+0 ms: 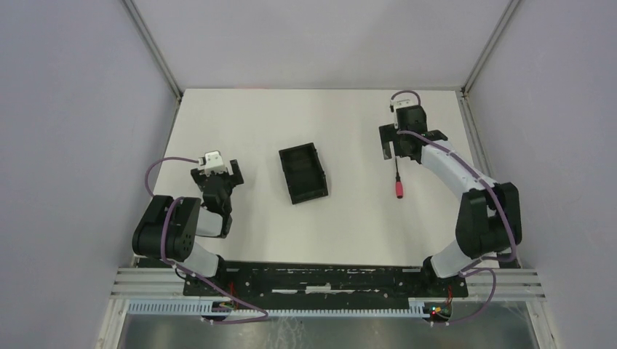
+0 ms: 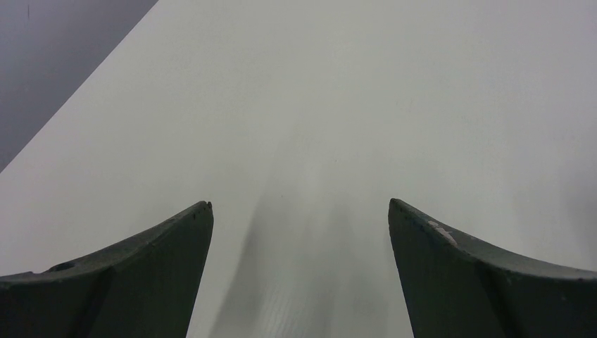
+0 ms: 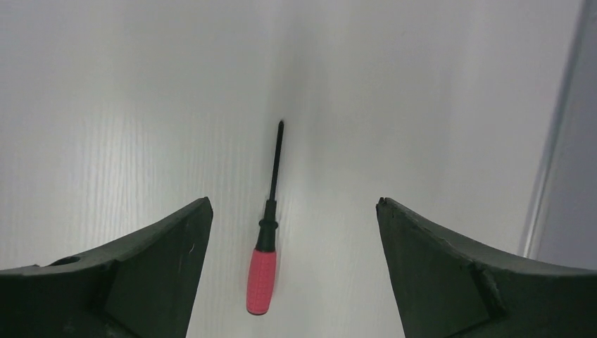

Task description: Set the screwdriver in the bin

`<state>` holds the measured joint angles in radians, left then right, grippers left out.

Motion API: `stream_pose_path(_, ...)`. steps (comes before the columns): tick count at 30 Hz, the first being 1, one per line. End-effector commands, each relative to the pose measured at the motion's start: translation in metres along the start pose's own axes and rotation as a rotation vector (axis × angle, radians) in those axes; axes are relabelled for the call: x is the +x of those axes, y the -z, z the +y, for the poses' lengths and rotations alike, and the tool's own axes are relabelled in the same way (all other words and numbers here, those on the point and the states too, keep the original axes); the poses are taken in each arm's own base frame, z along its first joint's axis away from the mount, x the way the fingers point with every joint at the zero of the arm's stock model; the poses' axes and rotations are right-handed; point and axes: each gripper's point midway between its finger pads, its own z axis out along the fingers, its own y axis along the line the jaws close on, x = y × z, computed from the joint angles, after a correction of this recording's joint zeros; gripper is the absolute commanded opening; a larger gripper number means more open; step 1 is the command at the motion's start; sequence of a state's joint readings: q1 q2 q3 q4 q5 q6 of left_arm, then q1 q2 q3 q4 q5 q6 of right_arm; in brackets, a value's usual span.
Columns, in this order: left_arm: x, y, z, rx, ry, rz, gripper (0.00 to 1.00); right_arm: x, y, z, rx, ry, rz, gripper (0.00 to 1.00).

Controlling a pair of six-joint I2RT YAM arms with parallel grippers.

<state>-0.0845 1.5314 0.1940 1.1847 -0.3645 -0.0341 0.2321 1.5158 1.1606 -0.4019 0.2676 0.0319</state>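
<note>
The screwdriver (image 1: 398,179) lies flat on the white table, right of centre, its red handle toward the arm bases. My right gripper (image 1: 400,149) hovers over the far end of its black shaft, open and holding nothing. In the right wrist view the screwdriver (image 3: 267,225) lies lengthwise between the spread fingers of the right gripper (image 3: 293,202), nearer the left one and touching neither. The black bin (image 1: 303,173) stands empty mid-table, to the left of the screwdriver. My left gripper (image 1: 217,173) sits open left of the bin. In its own wrist view the left gripper (image 2: 299,204) has only bare table between its fingers.
Grey walls close in the table (image 1: 342,240) on the left, right and back, with metal corner posts (image 1: 480,54). A table edge and wall strip (image 3: 556,141) runs close along the right of the right gripper.
</note>
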Motion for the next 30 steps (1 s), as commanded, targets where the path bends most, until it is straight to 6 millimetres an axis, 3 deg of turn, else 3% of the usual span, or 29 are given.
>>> stream_pose_path(1, -0.018, -0.006, -0.002, -0.006, 0.064, -0.064, 1.00, 0.077, -0.017, 0.011, -0.048, 0.059, 0.280, 0.91)
stream_pose_path(5, -0.018, -0.006, -0.002, -0.006, 0.064, -0.064, 1.00, 0.116, -0.033, 0.014, -0.056, 0.049, 0.360, 0.84)
stream_pose_path(9, -0.018, -0.006, -0.002, -0.006, 0.064, -0.064, 1.00, 0.152, -0.041, 0.022, -0.096, 0.031, 0.416, 0.69)
stream_pose_path(11, -0.018, -0.006, -0.002, -0.007, 0.064, -0.064, 1.00, 0.167, -0.043, 0.026, -0.121, 0.017, 0.441, 0.51)
stream_pose_path(14, -0.018, -0.006, -0.002, -0.006, 0.064, -0.064, 1.00, 0.171, -0.044, 0.029, -0.153, 0.005, 0.456, 0.13)
stream_pose_path(15, -0.018, -0.006, -0.002, -0.007, 0.063, -0.065, 1.00, 0.166, -0.043, 0.029, -0.160, 0.003, 0.450, 0.00)
stream_pose_path(19, -0.019, -0.006, -0.002, -0.006, 0.064, -0.065, 1.00, 0.113, -0.030, 0.018, -0.148, 0.018, 0.385, 0.00)
stream_pose_path(23, -0.018, -0.006, -0.002, -0.006, 0.064, -0.064, 1.00, 0.054, 0.002, 0.005, -0.146, 0.038, 0.373, 0.00)
stream_pose_path(26, -0.018, -0.006, -0.002, -0.007, 0.064, -0.064, 1.00, 0.021, 0.023, -0.006, -0.116, 0.027, 0.345, 0.00)
stream_pose_path(30, -0.018, -0.006, -0.002, -0.007, 0.064, -0.064, 1.00, -0.008, 0.032, -0.003, -0.133, -0.043, 0.271, 0.00)
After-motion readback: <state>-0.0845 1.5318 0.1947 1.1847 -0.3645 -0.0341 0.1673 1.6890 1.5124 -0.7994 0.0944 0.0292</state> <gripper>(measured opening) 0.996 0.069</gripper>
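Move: The screwdriver lies on the table below the right hand, its middle some 5 cm back, 1 cm to the right and 14 cm down, with the blade pointing forward. The bin stands about 33 cm to the left of the screwdriver and about level with it in reach. From the left hand, the screwdriver is roughly 62 cm to the right, level in reach and 6 cm lower. The right hand pinches the screwdriver where the red handle meets the black collar. It gets there by dropping fast, about 14 cm down and 7 cm back, tipping some 25 degrees further downward, and shutting its open fingers at the bottom. Keeping that grip, it then climbs some 15 cm and swings 7 cm forward, the wrist partly levelling out again. ##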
